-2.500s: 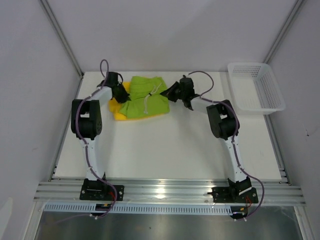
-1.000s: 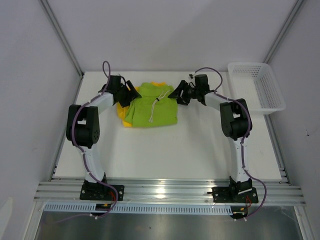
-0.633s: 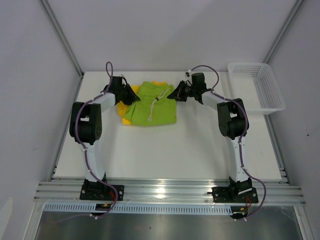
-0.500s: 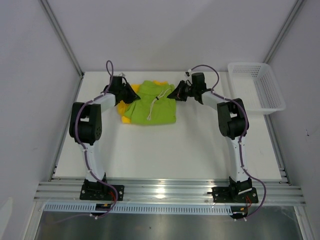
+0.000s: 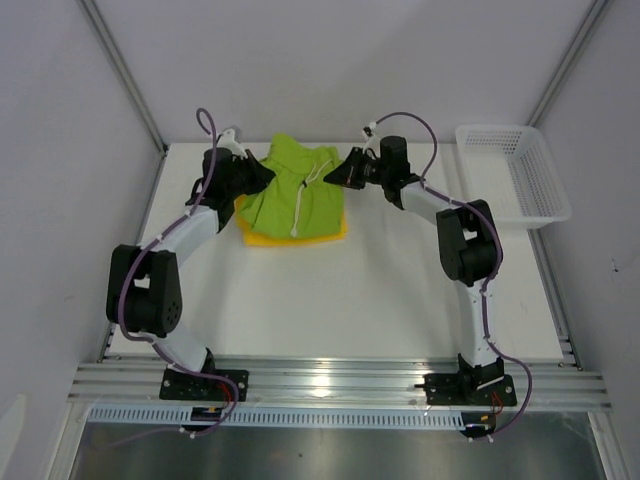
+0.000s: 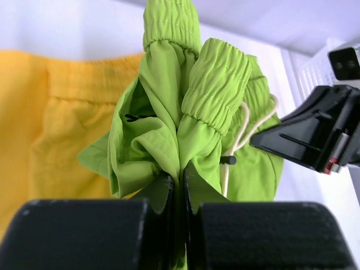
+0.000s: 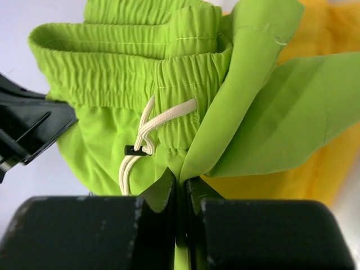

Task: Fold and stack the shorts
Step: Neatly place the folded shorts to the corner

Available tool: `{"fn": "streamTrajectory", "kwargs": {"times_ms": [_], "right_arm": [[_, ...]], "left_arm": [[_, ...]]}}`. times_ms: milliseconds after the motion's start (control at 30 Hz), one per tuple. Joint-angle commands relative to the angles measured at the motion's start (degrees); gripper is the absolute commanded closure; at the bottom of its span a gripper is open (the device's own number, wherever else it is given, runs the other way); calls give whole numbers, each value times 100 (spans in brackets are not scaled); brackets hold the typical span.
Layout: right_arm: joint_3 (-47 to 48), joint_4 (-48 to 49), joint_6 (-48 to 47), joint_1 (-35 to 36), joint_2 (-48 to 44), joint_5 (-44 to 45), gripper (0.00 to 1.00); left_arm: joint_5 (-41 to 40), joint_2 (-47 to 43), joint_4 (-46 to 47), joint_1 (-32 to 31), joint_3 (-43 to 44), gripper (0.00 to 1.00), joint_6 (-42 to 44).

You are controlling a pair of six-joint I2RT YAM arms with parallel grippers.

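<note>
The lime green shorts hang lifted above the yellow shorts, which lie flat on the table at the far middle. My left gripper is shut on the green fabric at its left side. On the right side, my right gripper is shut on a pinch of the same green shorts. The white drawstring dangles from the gathered waistband. Yellow cloth shows beneath and to the left in the left wrist view.
A white mesh basket stands at the far right corner of the table. Grey walls close in on both sides and behind.
Both grippers closed on the green shorts and raised them toward the back. The yellow pair below is now more exposed along the front edge.
</note>
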Motion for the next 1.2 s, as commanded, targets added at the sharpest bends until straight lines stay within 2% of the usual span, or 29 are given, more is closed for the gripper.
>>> {"fn": "streamTrajectory", "kwargs": {"times_ms": [0,67,133,267,333,433,533,600,733,767,833,933,967,1000,1033,1067,1100,1167], "right_arm": [[14,1033,-90,200,-327,-367,100],[58,1402,-29,245,-134,-491,100],[312,939,15,262,112,-385,100],[393,1226,691,201,605,-517,98],[401,843,631,201,640,-377,93],[1067,-247,306,192,973,-314,81],[1332,-416,577,122,1264,-403,64],[1385,-625,587,78,1308,-350,60],[1649,-1040,420,60,1352,-183,60],[1666,-1049,420,60,1352,-183,63],[1702,-970,446,60,1361,-253,67],[1702,-812,499,86,1317,-323,62],[1684,-777,490,95,1282,-332,57],[1658,-672,464,113,1238,-341,50],[1649,-654,429,139,1195,-315,38],[1675,-662,342,157,1124,-254,18],[1684,-662,323,174,1106,-227,14],[1745,-618,376,175,1115,-244,13]], "left_arm": [[-581,-409,708,-8,-221,100,322],[-714,-296,558,0,-221,100,348],[-951,-112,296,27,-108,100,252],[-662,767,-338,211,315,100,24],[-644,1154,-400,316,350,100,-47],[-557,1637,-733,518,569,100,-257],[-485,1814,-917,633,587,95,-434],[-600,1858,-1260,633,754,89,-460],[-591,1814,-1200,633,684,76,-443],[-556,1788,-1104,633,667,69,-434],[-477,1744,-1016,633,596,67,-399],[-266,1665,-815,633,570,51,-320],[-257,1578,-787,633,544,41,-320],[-214,1516,-726,633,483,37,-302],[-248,1446,-638,633,386,31,-302],[-274,1384,-594,633,316,23,-302],[-310,1253,-541,633,289,21,-302],[-319,1129,-532,633,227,19,-267]]}}
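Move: Both hands hold the green shorts up off the table. From the left hand, the middle of the folded yellow shorts they are being taken onto lies about 16 cm below, 3 cm to its right and 2 cm back; the table's far-left corner is some 15 cm ahead and 29 cm left. From the right hand that same yellow middle is roughly 11 cm left, 4 cm back and 12 cm down, with the white cord about 7 cm left and 3 cm back. Both grippers, still pinching the green shorts, lift a touch, then lower them leftward onto the yellow shorts and open wide to release them. The left goes down about 14 cm and 6 cm left, tipping its fingers some 20 degrees downward and easing slightly forward; the right sinks about 5 cm and drifts 3 cm left, a little forward. Both then stay close over the cloth. ##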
